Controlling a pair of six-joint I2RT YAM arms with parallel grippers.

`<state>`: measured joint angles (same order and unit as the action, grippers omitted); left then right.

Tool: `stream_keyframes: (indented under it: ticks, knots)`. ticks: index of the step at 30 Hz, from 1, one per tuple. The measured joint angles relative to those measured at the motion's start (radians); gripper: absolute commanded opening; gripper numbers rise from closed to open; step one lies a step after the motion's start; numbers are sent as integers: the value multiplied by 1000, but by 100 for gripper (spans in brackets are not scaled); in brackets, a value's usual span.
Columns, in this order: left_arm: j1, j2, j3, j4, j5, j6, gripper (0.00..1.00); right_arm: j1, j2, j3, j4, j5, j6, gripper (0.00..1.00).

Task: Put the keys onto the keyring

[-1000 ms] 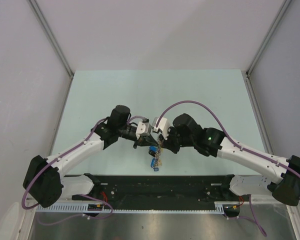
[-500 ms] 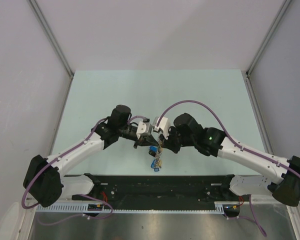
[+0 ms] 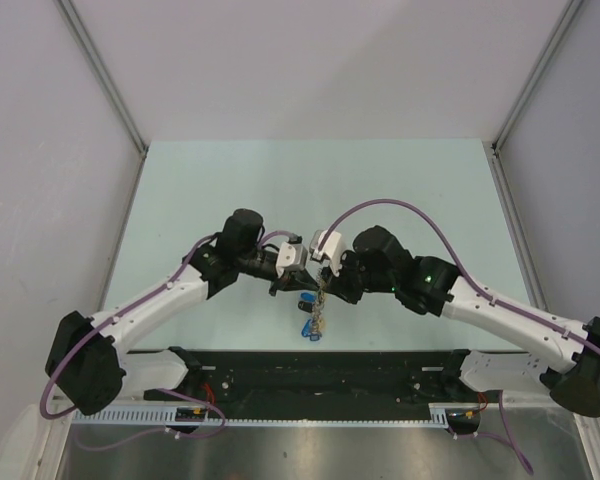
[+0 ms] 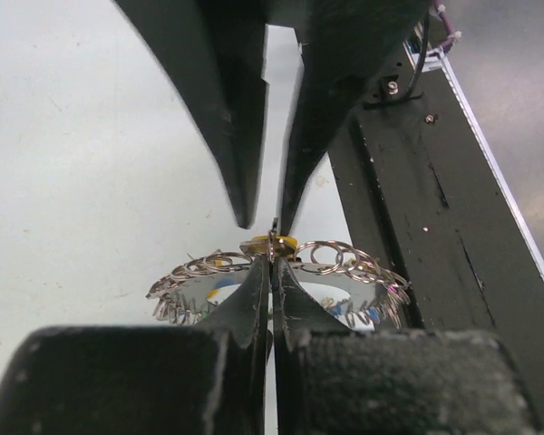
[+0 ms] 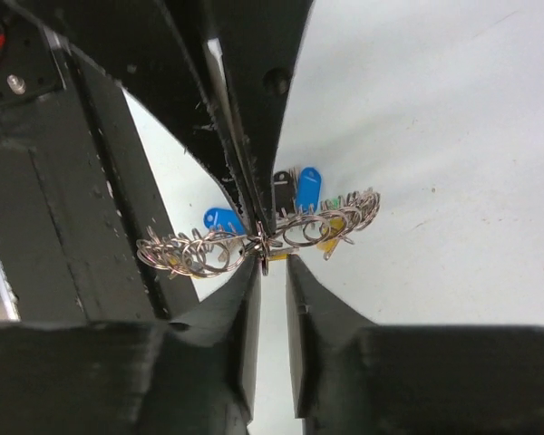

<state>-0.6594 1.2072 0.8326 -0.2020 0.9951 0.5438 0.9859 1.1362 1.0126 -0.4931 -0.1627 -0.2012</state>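
Note:
The keyring [image 3: 316, 314] hangs above the table between the two grippers, edge-on, fringed with small split rings. My left gripper [image 3: 300, 284] is shut on its rim; the left wrist view shows the left gripper [image 4: 273, 265] pinching the keyring [image 4: 349, 264] at its middle. My right gripper [image 3: 325, 287] faces it, and in the right wrist view the right gripper [image 5: 272, 265] is open, tips just under the keyring [image 5: 189, 252], with one small ring at its left fingertip. Keys hang from the keyring: blue [image 5: 221, 220], a second blue [image 5: 306, 187], black [image 5: 281, 188], yellow [image 5: 330, 238].
The black base rail [image 3: 320, 366] runs along the near edge, right under the hanging ring, and also shows in the left wrist view [image 4: 408, 236]. The pale green table [image 3: 310, 190] is walled in at the left, right and back.
The right arm's elbow and forearm have shifted slightly to the right. Both grippers and the keyring stay at the same spot.

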Motion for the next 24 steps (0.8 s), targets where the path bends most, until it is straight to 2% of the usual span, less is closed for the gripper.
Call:
stream_keyframes:
  ticks: [3,8,12,20,24]
  knots:
    - [-4,-18,-20,31,-11,-45,0,-5,-28,0,17,8,8,43]
    - [-6,-61,-83,156,-45,-157,1,-46,-90,0,21,3,27,45]
    - [-6,-83,-128,253,-84,-256,0,-106,-145,-36,76,-57,67,43]
    - [-6,-145,-198,387,-160,-430,0,-232,-235,-253,266,-259,149,42]
    - [-6,-164,-227,439,-162,-476,0,-243,-237,-311,341,-319,167,34]
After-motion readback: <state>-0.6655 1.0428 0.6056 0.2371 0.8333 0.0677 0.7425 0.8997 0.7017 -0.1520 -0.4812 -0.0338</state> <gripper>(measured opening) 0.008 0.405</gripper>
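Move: The keyring's top is pinched in the left fingertips. From the right hand, already opening beside it, the yellow tag near the top is about 1 cm left and 2 cm below, level fore and aft; the loop's middle lies 1 cm left and 6 cm below. The lowest blue tag is some 3 cm left, 1 cm back and 10 cm below. From the left hand the yellow tag is roughly 2 cm right and 2 cm below. The right hand spreads its fingers further and comes clear of the small metal ring at the left fingertips, rising some 4.5 cm while swinging right and a little forward, then sinking most of the way back to finish about 2.5 cm to the right of its start, its left-pointing fingers tilted up by about 20 degrees. The left hand keeps its pinch on the keyring, lifting it about 2 cm and turning it counter-clockwise some 15 degrees as its own fingers come up towards level. ##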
